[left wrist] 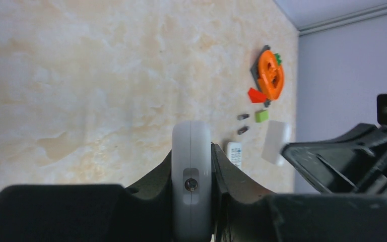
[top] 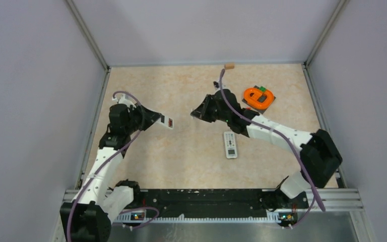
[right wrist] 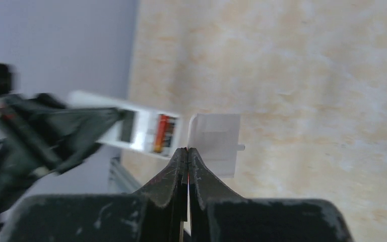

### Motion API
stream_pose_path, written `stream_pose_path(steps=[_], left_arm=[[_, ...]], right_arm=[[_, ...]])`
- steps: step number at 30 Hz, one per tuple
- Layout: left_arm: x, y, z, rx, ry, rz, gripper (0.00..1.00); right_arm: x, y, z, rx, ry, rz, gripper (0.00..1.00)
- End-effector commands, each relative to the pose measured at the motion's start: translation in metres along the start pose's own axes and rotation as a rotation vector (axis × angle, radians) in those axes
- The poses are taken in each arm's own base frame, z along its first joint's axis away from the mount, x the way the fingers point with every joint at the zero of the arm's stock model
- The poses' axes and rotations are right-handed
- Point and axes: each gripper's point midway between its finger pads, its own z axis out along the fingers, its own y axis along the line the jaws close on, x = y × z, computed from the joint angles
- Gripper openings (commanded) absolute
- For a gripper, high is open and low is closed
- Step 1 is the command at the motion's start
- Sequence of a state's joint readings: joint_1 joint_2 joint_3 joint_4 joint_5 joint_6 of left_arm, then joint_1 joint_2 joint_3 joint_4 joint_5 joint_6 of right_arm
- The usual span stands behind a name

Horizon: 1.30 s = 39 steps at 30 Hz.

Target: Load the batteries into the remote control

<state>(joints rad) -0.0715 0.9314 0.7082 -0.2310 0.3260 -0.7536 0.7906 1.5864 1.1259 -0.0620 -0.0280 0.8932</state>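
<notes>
My left gripper is shut on a white remote control, seen edge-on and held above the table. In the right wrist view that remote shows an open compartment with a reddish battery inside. My right gripper is shut on a thin white battery cover, held just to the right of the compartment. From above, the left gripper and right gripper face each other with the remote between them. Two small dark batteries lie on the table.
A second white remote lies face up mid-table. At the back right sits an orange ring-shaped piece on a dark base, with a green block and a red block nearby. A small tan cube rests by the back wall.
</notes>
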Motion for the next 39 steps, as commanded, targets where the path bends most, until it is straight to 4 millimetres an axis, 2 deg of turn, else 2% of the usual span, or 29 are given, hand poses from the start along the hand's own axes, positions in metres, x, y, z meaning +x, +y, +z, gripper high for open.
stream_pose_path(steps=[1, 5, 7, 12, 15, 19, 27, 39], left_arm=[[-0.024, -0.054, 0.001, 0.275, -0.1, -0.131, 0.0], [-0.03, -0.071, 0.002, 0.386, -0.13, -0.248, 0.0], [-0.033, -0.079, 0.0, 0.443, -0.142, -0.295, 0.0], [-0.037, -0.097, -0.009, 0.539, -0.147, -0.35, 0.0], [-0.036, -0.103, -0.015, 0.571, -0.133, -0.374, 0.0], [-0.031, -0.11, -0.018, 0.594, -0.075, -0.419, 0.0], [-0.018, -0.124, -0.025, 0.655, 0.062, -0.449, 0.0], [-0.019, -0.123, -0.028, 0.665, 0.049, -0.473, 0.0]], right_arm=[[-0.037, 0.085, -0.054, -0.371, -0.118, 0.145, 0.0], [-0.051, 0.122, -0.089, -0.59, -0.167, 0.248, 0.0], [-0.056, 0.137, -0.1, -0.662, -0.169, 0.291, 0.0], [-0.059, 0.163, -0.112, -0.763, -0.146, 0.359, 0.0], [-0.057, 0.171, -0.113, -0.794, -0.125, 0.384, 0.0], [-0.049, 0.173, -0.102, -0.769, -0.053, 0.402, 0.0], [-0.051, 0.179, -0.105, -0.784, -0.05, 0.4, 0.0], [-0.051, 0.159, -0.101, -0.687, -0.087, 0.443, 0.0]])
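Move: The right hand holds the battery cover. The open battery compartment of the red-and-white remote, gripped by the left hand, lies about 10 cm to its left, 1 cm back and 2 cm lower. The cover is some 15 cm to the left hand's right, 3 cm lower and level fore-and-aft. On the table 15 cm below the right hand, the white remote lies about 14 cm right and 4 cm back, and the loose batteries about 16 cm right and 12 cm farther out. Up fast, then nearly still: the right hand lifts the pinched cover about 16 cm while easing a few centimetres back and left, towards the compartment. The left hand brings the remote up about 9 cm and 6 cm right to meet it. Each hand rolls some 45 degrees, swinging its fingertips up towards level; both grips stay shut. ##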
